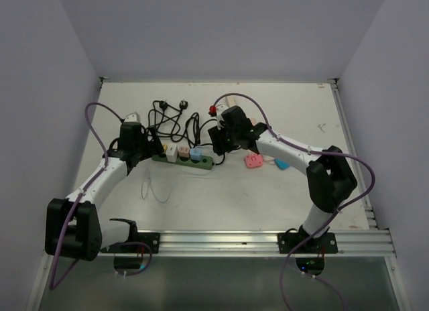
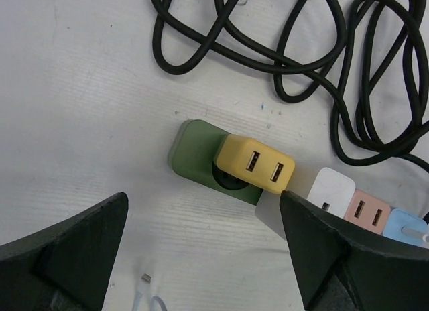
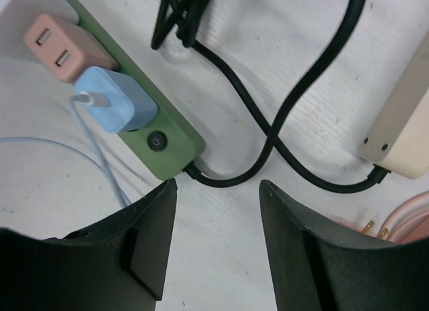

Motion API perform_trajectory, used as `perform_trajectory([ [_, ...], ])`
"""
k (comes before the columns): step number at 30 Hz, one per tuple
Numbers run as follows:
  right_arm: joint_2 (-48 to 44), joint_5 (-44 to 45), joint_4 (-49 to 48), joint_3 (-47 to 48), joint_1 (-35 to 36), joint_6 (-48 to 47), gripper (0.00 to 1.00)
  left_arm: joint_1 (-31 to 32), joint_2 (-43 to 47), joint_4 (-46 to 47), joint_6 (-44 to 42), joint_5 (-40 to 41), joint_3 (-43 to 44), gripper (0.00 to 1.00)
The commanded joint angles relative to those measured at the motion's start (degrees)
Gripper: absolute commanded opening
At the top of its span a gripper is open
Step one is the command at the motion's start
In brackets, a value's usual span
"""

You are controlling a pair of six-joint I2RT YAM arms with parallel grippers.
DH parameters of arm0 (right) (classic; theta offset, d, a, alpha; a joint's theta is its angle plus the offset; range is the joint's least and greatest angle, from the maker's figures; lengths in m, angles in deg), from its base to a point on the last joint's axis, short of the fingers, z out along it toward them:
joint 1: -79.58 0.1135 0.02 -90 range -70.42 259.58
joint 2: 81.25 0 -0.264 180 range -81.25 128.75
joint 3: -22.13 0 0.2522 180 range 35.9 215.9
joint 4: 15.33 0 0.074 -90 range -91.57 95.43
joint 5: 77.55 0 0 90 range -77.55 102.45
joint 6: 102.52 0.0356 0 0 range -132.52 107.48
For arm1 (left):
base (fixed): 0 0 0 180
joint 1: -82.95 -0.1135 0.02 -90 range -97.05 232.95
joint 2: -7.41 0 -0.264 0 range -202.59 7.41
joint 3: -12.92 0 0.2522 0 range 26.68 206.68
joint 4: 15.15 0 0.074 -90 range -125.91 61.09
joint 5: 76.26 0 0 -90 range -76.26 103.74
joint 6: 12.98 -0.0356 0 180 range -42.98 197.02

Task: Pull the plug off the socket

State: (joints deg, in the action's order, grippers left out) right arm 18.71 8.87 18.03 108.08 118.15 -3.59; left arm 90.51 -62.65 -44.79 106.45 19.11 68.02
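The dark green socket lies across the middle of the table with several plugs in it: yellow, white, pink and blue. My left gripper hovers open over the socket's left end, just short of the yellow plug, with nothing between its fingers. My right gripper is open above the socket's right end, where the black cord leaves it. The blue plug and pink plug sit beyond its left finger.
Coiled black cords lie behind the socket. A cream power strip is to the right. A loose pink adapter and a small blue item lie under the right arm. A thin pale cable loops in front.
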Motion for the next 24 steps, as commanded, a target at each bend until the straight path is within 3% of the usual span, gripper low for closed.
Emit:
perform_trajectory([
  [1,-2.7,3.2,-0.2,3.9,2.6,-4.4,0.57,-1.0,-1.1,3.3,1.6,-1.8,1.4,0.98],
  [10,1.7,-0.5,-1.8,11.6,6.3,-8.5,0.76,-2.9,-1.0,4.0,2.0,-3.7,0.1,0.98],
  [24,12.0,-1.8,0.7,16.8,9.2,-12.7,0.82,-3.7,-0.9,4.2,1.7,-5.0,0.1,0.98],
])
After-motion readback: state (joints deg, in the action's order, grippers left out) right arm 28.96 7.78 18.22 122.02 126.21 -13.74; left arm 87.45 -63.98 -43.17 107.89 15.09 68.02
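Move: The blue plug stands about 8 cm to the left of the right hand, level with it fore and aft and some 6 cm below. On the same green socket strip, the pink adapter is roughly 12 cm left and the white adapter 16 cm left, both level fore and aft and about 6 cm below. From the left hand the blue plug lies some 13 cm right, 2 cm ahead and 6 cm down. The right hand arcs some 9 cm left towards the blue plug, rising 5 cm then sinking, fingers opening wider. ##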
